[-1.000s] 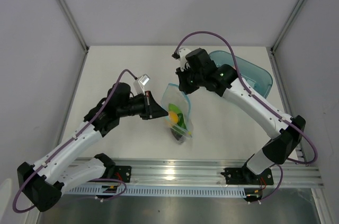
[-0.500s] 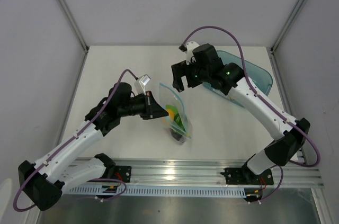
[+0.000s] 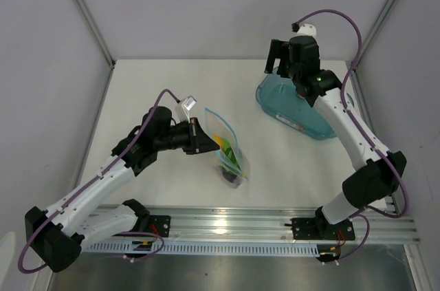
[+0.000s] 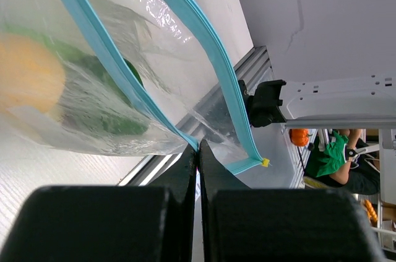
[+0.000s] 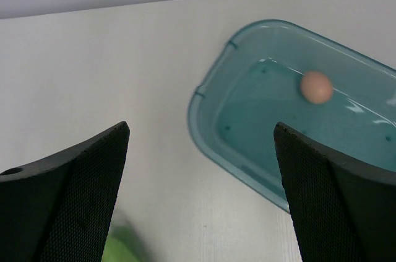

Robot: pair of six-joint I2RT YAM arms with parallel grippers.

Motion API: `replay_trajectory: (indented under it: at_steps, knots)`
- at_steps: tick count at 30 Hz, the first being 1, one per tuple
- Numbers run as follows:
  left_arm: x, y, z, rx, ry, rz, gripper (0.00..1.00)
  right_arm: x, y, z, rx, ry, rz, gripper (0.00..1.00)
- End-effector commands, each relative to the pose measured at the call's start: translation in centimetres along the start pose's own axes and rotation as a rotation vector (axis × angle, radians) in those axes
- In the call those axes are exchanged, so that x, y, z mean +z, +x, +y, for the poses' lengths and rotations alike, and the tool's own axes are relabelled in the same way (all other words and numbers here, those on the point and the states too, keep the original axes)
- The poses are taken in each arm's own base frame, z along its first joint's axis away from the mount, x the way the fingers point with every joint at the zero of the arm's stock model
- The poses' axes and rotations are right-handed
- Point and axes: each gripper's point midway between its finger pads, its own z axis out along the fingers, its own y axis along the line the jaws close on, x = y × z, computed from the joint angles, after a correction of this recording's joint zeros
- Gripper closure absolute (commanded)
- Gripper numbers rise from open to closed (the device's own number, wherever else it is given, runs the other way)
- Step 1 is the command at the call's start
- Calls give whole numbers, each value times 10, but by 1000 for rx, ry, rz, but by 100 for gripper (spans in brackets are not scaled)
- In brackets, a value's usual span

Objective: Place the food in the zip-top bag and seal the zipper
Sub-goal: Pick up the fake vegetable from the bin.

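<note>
The clear zip-top bag (image 3: 228,141) stands in the middle of the table, its mouth open. Inside it are the yellow-orange fruit (image 3: 219,142), green pieces (image 3: 234,158) and a dark piece (image 3: 232,177). My left gripper (image 3: 200,141) is shut on the bag's corner by the light-blue zipper (image 4: 98,44), whose two strips stand apart. In the left wrist view the gripper (image 4: 198,148) pinches the plastic. My right gripper (image 3: 278,57) is open and empty, high over the near end of the teal tub (image 3: 265,100). The pink egg-shaped piece (image 5: 316,86) lies in the tub (image 5: 203,119).
The tub sits at the back right near the right wall. A blurred green shape (image 5: 120,246) shows at the bottom edge of the right wrist view. White walls close in the table at the back and both sides; the metal rail (image 3: 227,219) runs along the front.
My right arm has lifted away from the bag's mouth and swung back and right to above the tub, gripper open. The left gripper still holds the bag, which has sagged a little.
</note>
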Motion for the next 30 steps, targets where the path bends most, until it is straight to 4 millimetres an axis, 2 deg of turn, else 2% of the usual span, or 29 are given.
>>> replay_trajectory:
  at_steps: [1, 3, 4, 6, 7, 9, 12, 14, 15, 21, 26, 30]
  knots:
    - [1, -1, -7, 15, 41, 2, 99, 48, 14, -61, 77, 253, 7, 1]
    - [2, -1, -8, 11, 46, 4, 99, 63, 22, -95, 109, 358, 21, 1]
    - [3, 0, -6, 7, 40, 7, 99, 78, 36, -106, 105, 392, 63, 1]
    - [3, 0, -5, 6, 38, 7, 99, 93, 47, -131, 120, 446, 95, 1]
    - [3, 1, -5, 5, 34, 9, 99, 106, 59, -139, 109, 462, 123, 1]
    - [4, 1, -3, 6, 31, 10, 100, 119, 64, -152, 102, 473, 122, 1]
    - [6, 0, -2, -2, 27, 3, 99, 139, 88, -165, 51, 486, 168, 1]
    - [9, -1, -1, -15, 36, -8, 99, 146, 95, -174, 45, 500, 180, 1]
    - [9, -2, -1, -22, 40, -13, 99, 152, 105, -180, 45, 506, 203, 0]
    - [20, 2, 5, -41, 48, 11, 99, 174, 137, -199, 82, 508, 259, 1]
    - [22, -2, 0, -31, 59, 17, 99, 189, 150, -210, 77, 508, 271, 1]
    - [22, -2, 1, -27, 51, 25, 100, 203, 155, -205, 77, 471, 263, 4]
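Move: The pink fake vegetable lies in the bin about 14 cm ahead of the right hand, 15 cm to its right and 30 cm below. The bin's middle is some 5 cm nearer the robot than the vegetable. The bag stands about 18 cm behind the right hand and 15 cm to its left. From the left hand the vegetable is roughly 36 cm ahead, 36 cm right and 20 cm down. Right hand, wide open, plunges some 27 cm, rightward and forward, towards the vegetable; left sinks, still pinching the bag. ##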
